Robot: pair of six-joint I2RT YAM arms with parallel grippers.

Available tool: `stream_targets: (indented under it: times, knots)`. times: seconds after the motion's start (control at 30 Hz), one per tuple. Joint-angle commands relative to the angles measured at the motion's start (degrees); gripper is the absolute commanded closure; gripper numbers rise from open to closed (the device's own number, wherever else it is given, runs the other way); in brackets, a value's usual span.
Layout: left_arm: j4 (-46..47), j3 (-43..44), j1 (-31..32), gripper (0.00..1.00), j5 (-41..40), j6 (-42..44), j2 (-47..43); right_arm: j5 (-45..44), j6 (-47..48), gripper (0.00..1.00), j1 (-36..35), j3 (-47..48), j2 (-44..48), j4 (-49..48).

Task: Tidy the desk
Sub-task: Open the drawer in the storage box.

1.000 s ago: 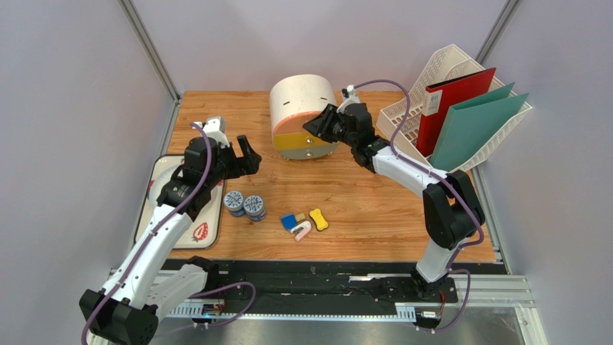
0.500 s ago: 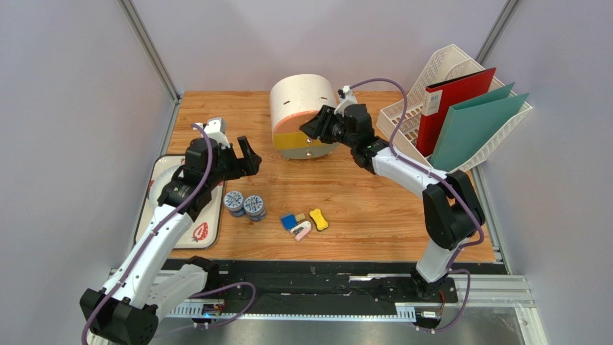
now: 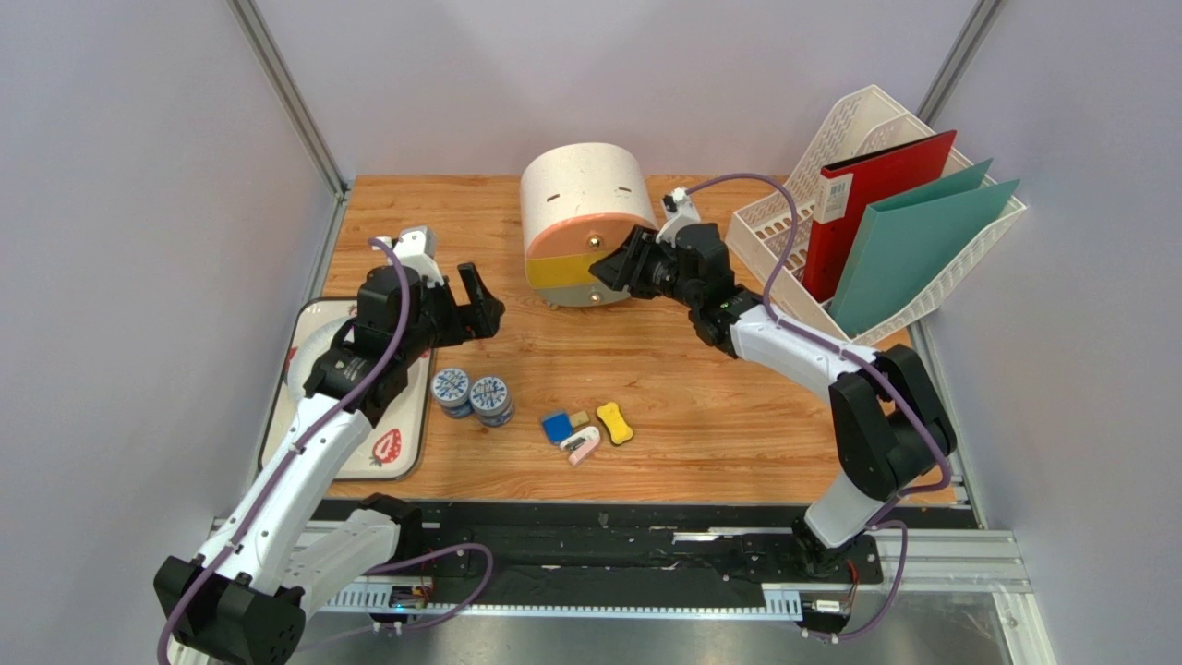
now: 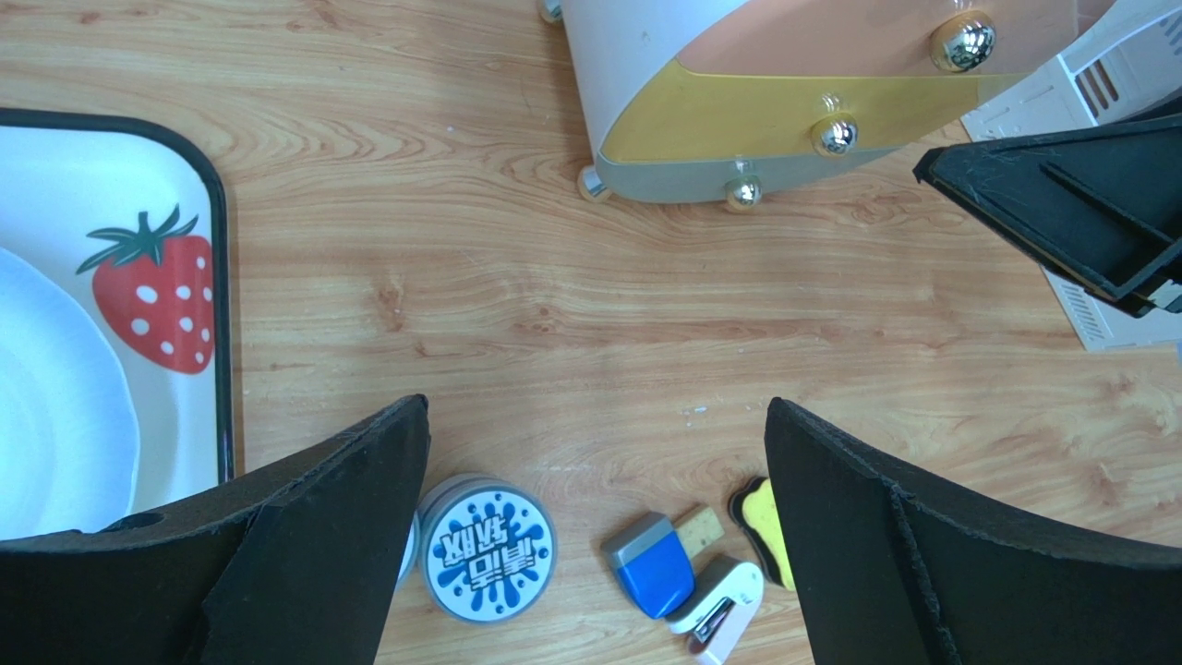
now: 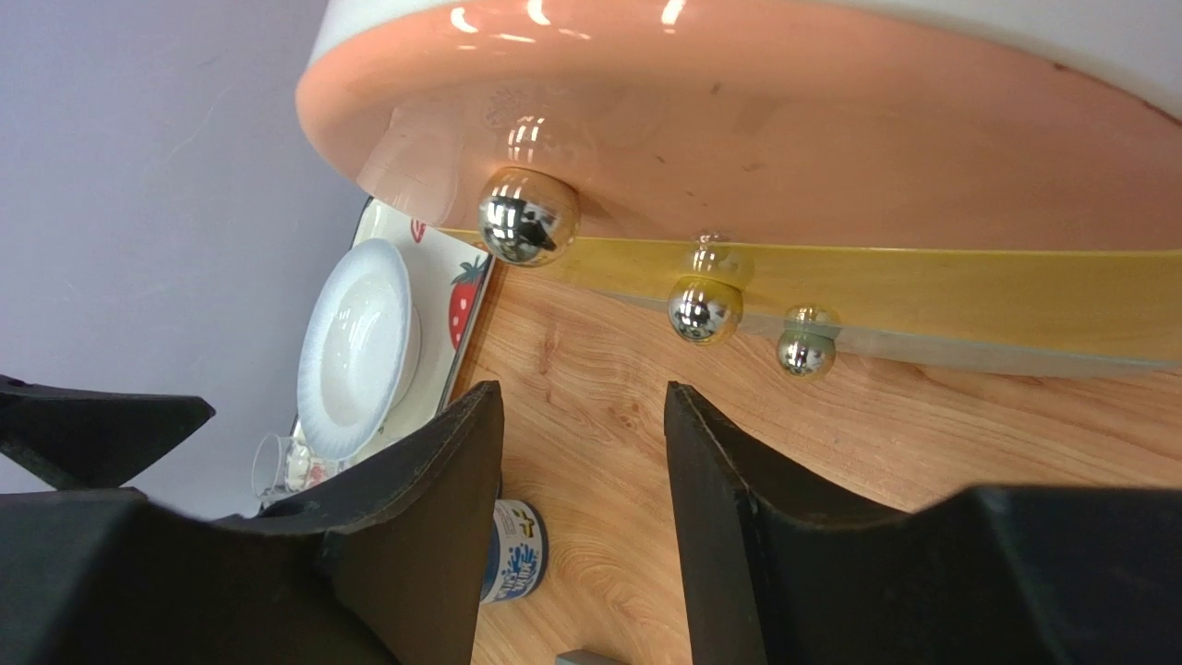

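Note:
The desk (image 3: 722, 402) is a wood-grain top. At its back stands a round cream drawer box (image 3: 583, 194) with a pink drawer (image 5: 777, 125) over a yellow one (image 5: 971, 298), each with a chrome knob (image 5: 527, 218). My right gripper (image 3: 608, 263) (image 5: 583, 395) hovers open just in front of the knobs, touching none, with nothing between its fingers. My left gripper (image 3: 465, 294) (image 4: 594, 409) hangs wide open and empty above two blue-and-white tins (image 3: 470, 394) (image 4: 486, 547). Beside them lie a blue eraser (image 4: 652, 565), a white stapler (image 4: 719, 610) and a yellow piece (image 4: 767, 520).
A white strawberry-print tray (image 3: 396, 441) with a white plate (image 5: 358, 347) lies at the desk's left edge. A white file rack (image 3: 798, 222) holding a red folder (image 3: 867, 208) and a green folder (image 3: 923, 243) leans at the back right. Metal frame posts stand at the rear corners.
My right gripper has opened wider and drawn back a little from the drawer front toward the near side. The left arm has not moved.

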State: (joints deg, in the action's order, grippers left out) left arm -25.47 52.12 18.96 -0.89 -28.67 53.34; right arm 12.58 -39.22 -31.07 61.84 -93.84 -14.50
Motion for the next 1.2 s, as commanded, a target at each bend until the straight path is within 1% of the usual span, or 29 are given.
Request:
stream_targets:
  times: [0.0,0.2,0.33,0.57,0.7,0.93,1.17]
  knots:
    - [1.39,-0.09,-0.42,0.01,0.45,-0.6,-0.78,-2.73,-1.46,0.51,-0.22,-1.11,0.51,-4.56]
    - [0.95,-0.35,-0.42,0.01,0.18,-0.51,-1.22,-5.72,-3.23,0.51,-0.22,-1.29,-1.87,-6.85]
    - [0.78,-0.44,-0.42,0.01,-0.17,-0.51,-1.49,-6.86,-3.67,0.52,-0.31,0.03,-3.54,-6.5]
    - [1.04,-0.53,-0.42,0.01,-0.17,-0.43,-1.05,-7.48,-5.07,0.52,-0.31,-0.14,-5.47,-7.82]
    - [1.04,-0.61,-0.42,0.01,-0.08,-0.43,-0.96,-8.18,-6.21,0.52,-0.22,-0.32,-6.88,-10.71]
    - [1.13,-0.61,-0.42,0.01,-0.52,-0.25,-1.13,-7.31,-6.66,0.53,-0.04,0.64,-9.51,-12.83]
    - [1.57,-0.7,-0.42,0.01,0.01,-0.25,-0.52,-7.04,-7.53,0.53,0.04,0.39,-10.22,-15.02]
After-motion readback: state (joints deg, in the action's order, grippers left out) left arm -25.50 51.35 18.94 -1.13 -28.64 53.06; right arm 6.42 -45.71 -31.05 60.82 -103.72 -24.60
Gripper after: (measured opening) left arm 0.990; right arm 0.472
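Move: The middle (yellow) drawer's knob lies about 5 cm ahead of the right hand, 2 cm to its left and some 6 cm below. Nearly in line with it, the top (orange) knob stands roughly level with the hand, and the bottom (grey) knob sits about 11 cm below the hand; both are about 5 cm ahead and 2 cm left. From the left hand the middle knob is roughly 12 cm ahead, 17 cm right and 12 cm lower. Towards the middle drawer's knob, the right hand sinks about 5 cm past the top drawer's front while easing some 3 cm forward, its half-open fingers coming around the knob from either side. The wrist swings just under 10 degrees clockwise and dips slightly; the fingers don't close, and no touch can be made out. ##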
